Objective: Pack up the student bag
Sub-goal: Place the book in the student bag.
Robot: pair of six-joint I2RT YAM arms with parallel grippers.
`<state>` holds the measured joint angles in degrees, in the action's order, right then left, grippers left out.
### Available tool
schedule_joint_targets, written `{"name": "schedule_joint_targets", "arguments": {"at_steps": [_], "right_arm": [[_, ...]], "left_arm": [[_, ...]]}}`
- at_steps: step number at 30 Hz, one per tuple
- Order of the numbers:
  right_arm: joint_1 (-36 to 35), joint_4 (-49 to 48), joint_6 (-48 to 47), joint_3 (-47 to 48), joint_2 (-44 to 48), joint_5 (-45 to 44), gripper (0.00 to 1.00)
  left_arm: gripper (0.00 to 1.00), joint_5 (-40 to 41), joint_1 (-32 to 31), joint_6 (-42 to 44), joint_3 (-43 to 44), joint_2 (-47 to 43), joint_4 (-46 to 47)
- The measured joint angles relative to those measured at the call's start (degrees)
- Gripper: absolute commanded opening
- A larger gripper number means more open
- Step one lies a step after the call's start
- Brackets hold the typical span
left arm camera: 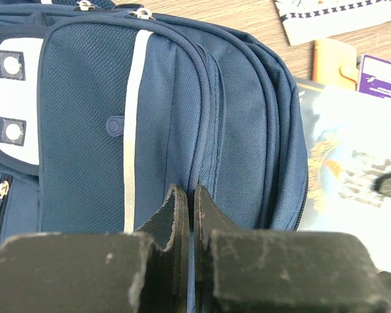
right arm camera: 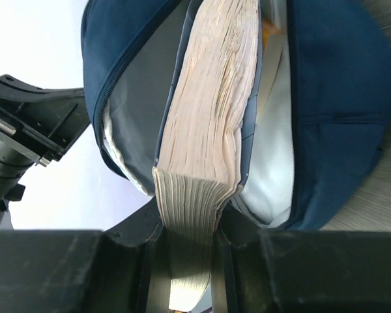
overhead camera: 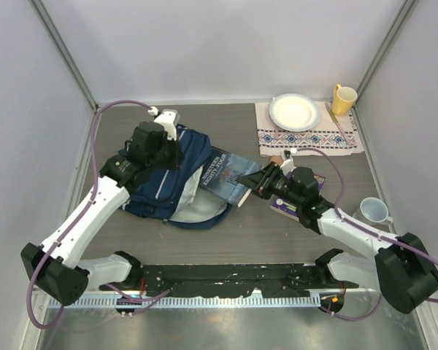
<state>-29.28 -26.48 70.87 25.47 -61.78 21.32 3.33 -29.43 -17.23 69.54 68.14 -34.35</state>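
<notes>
The student bag (overhead camera: 160,191), navy blue with a pale stripe, lies on its side at the table's left-centre, its mouth facing right and its light grey lining (right arm camera: 140,98) showing. My left gripper (overhead camera: 172,154) is above the bag's top edge and is shut, pinching a fold of the bag's fabric (left arm camera: 234,130) between its fingertips (left arm camera: 188,193). A thick dark-covered book (overhead camera: 223,173) is tilted, its far end inside the bag's mouth. My right gripper (overhead camera: 251,179) is shut on the near end, with the cream page edges (right arm camera: 208,124) between its jaws (right arm camera: 190,218).
A patterned placemat (overhead camera: 350,138) at the back right carries a white plate (overhead camera: 295,111) and a yellow mug (overhead camera: 343,99). A white and blue cup (overhead camera: 374,211) stands near the right wall. A purple item (overhead camera: 286,208) lies under my right arm, an orange one (left arm camera: 332,62) beside it.
</notes>
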Motion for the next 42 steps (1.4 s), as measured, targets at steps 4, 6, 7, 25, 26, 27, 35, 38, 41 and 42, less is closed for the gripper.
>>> {"name": "schedule_joint_targets", "arguments": {"at_steps": [4,6,7,25,26,27,35,38,41,42], "right_arm": [[-2.45,-4.46,0.87,0.37,-5.05,0.31,0.01],[-3.65,-6.82,1.38,1.14,-8.87,0.42,0.01],[-4.35,-8.09,1.57,1.73,-11.02,0.44,0.01],[-13.31,-29.09,2.19,18.84,-46.12,-9.03,0.04],[-13.9,-29.66,2.14,20.0,-48.02,-10.03,0.04],[-14.58,-30.08,2.12,21.27,-49.64,-11.02,0.04],[-19.02,-27.5,0.57,28.94,-53.99,-20.02,0.34],[-18.86,-23.89,-0.17,30.27,-53.94,-21.38,0.53],[-18.53,-18.27,-1.95,30.34,-52.92,-22.38,0.68],[-18.47,-16.24,-2.71,30.32,-52.35,-22.49,0.75]], "left_arm": [[0.0,-2.16,0.11,-0.55,0.0,0.0,0.7],[0.0,-3.39,0.15,-0.63,0.0,0.0,1.07],[0.0,-3.96,0.2,-0.66,0.0,0.0,1.16],[0.0,-10.47,0.33,-1.86,0.0,0.0,2.34],[0.0,-10.6,0.35,-1.92,0.0,0.0,2.45],[0.0,-10.71,0.37,-1.95,0.0,0.0,2.47],[0.0,-11.91,1.16,-2.14,-0.24,-0.02,3.23],[0.0,-12.5,1.4,-2.34,-0.72,-0.02,4.04],[0.0,-12.87,1.46,-2.51,-1.6,-0.39,4.85],[0.0,-13.05,1.51,-2.62,-1.9,-0.55,4.98]]}}
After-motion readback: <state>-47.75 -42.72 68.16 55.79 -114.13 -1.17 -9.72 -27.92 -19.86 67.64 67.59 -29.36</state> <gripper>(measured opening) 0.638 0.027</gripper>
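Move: The bag's open mouth lies about 16 cm to the right hand's left, some 5 cm ahead and 9 cm below; this hand already grips the blue book by its near end. On the table, some 18 cm below that hand, the brown wallet is about 19 cm ahead and 6 cm to its right, the purple book 9 cm ahead and 12 cm right. From the left hand, which already pinches the flap's edge, the mouth is about 7 cm right, 2 cm back and 14 cm below. Carry the gripped book left into the bag's mouth with the right hand, some 18 cm, slanting forward about 9 cm and down 10 cm, and bring it in beside the orange book; then spread the fingers while sinking a little and easing back about 1 cm to the right. Keep the left fingers shut on the flap and draw it about 3 cm right. ##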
